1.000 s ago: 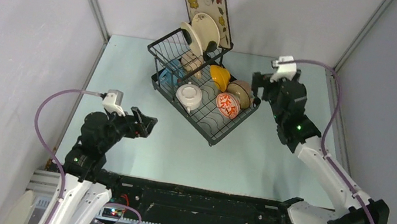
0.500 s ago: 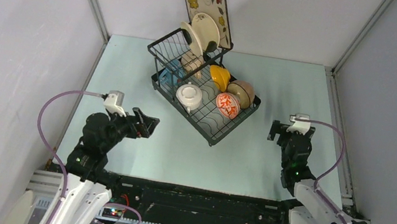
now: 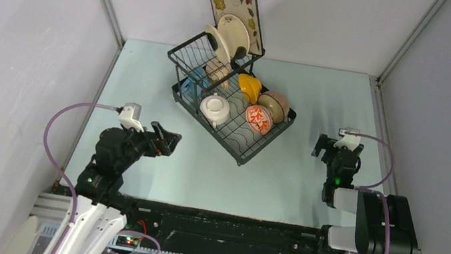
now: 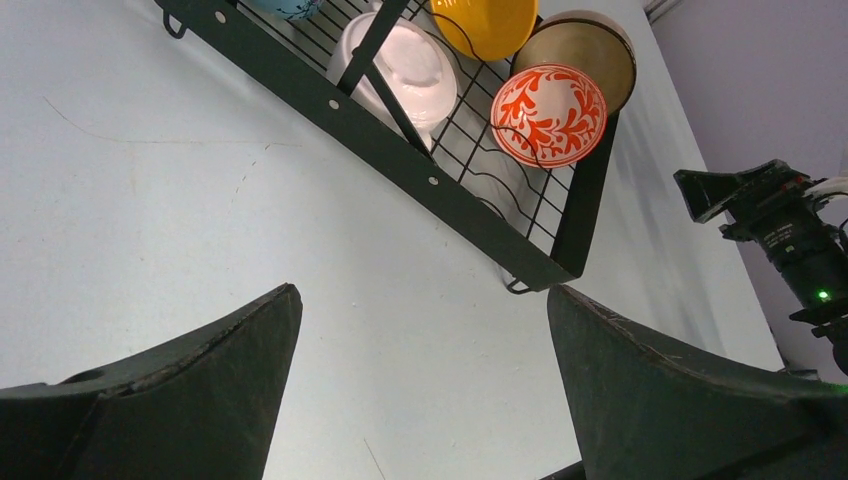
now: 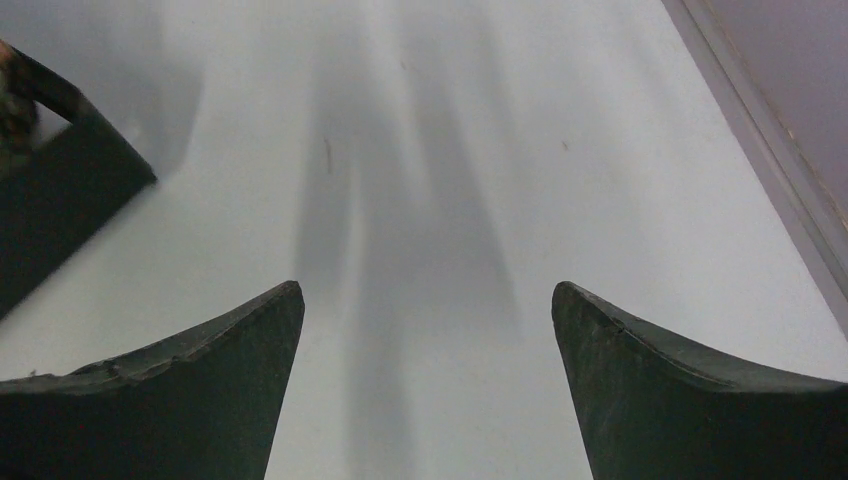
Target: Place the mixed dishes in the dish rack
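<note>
The black dish rack (image 3: 267,141) stands at the table's far middle. Its raised basket holds the square floral plate (image 3: 236,13) and the cream round plate (image 3: 231,36), with a beige mug (image 3: 218,70) and a blue mug (image 3: 194,80) beneath it. On its flat tray sit the white two-handled bowl (image 3: 214,109), orange-yellow bowl (image 3: 249,87), tan bowl (image 3: 273,104) and red-patterned bowl (image 3: 258,119). My left gripper (image 3: 167,140) hangs open and empty near-left of the rack (image 4: 400,150). My right gripper (image 3: 325,147) is open and empty to the rack's right, over bare table.
Grey walls close in the table on three sides, with a raised ledge (image 5: 770,160) along the right edge. The right arm is folded back over its base (image 3: 373,223). A corner of the rack (image 5: 60,190) shows at the left of the right wrist view.
The right arm has drawn back from beside the tan bowl toward the near right and folded over its base. The left gripper barely shifted and its jaws opened slightly wider.
</note>
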{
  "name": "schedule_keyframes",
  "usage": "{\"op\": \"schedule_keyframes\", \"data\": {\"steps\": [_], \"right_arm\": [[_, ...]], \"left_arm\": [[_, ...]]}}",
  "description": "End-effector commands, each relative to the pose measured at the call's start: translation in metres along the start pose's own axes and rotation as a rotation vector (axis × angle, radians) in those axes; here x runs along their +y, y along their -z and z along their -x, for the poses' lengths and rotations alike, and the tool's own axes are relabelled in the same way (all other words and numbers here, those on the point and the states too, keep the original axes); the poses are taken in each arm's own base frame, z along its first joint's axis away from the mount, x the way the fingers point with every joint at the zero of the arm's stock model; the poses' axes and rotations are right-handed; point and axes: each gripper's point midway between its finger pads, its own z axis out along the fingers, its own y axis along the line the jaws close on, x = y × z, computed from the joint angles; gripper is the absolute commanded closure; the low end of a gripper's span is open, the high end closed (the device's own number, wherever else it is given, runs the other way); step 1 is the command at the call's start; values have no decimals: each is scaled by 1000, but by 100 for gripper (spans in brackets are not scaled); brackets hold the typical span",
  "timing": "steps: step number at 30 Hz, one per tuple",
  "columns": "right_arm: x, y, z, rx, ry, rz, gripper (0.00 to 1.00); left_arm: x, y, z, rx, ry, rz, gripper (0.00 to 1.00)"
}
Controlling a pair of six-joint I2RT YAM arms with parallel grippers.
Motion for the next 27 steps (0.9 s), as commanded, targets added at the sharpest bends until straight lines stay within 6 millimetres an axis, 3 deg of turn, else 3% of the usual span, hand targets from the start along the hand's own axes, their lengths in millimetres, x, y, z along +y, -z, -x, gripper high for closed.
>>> {"op": "schedule_keyframes", "data": {"steps": [1, 9, 14, 16, 23, 27], "right_arm": [[11, -9, 39, -113, -45, 47, 2], [8, -9, 41, -126, -46, 28, 0], [7, -9, 41, -126, -47, 27, 1], [7, -9, 40, -124, -47, 28, 0], [7, -9, 40, -124, -47, 27, 0], [8, -9, 41, -124, -47, 28, 0]], "left_arm": [[-2, -2, 10, -44, 3, -1, 0], [4, -6, 12, -30, 29, 49, 0], [-20, -10, 31, -113, 87, -73, 0], [-21, -15, 33, -140, 107, -89, 0], [11, -31, 60, -299, -20, 65, 0], [47, -29, 73, -420, -163, 277, 0]]}}
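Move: The loaded dish rack is what matters now: its middle lies about 21 cm ahead of the empty left hand, 26 cm to its right and some 12 cm lower. In it, the upturned white cup is some 17 cm ahead and 18 cm right, the red-patterned bowl 16 cm ahead and 34 cm right, the yellow bowl 27 cm ahead and 29 cm right. From the right hand, the rack's middle is about 8 cm ahead and 41 cm left, near its height. Towards the left end of the filled rack, the left hand eases forward about 5 cm, hardly moving at first and then gathering speed, and drifts a little left near the end. Its wrist turns some 10 degrees counter-clockwise and its fingers tip up slightly; they stay wide open, holding and touching nothing. ##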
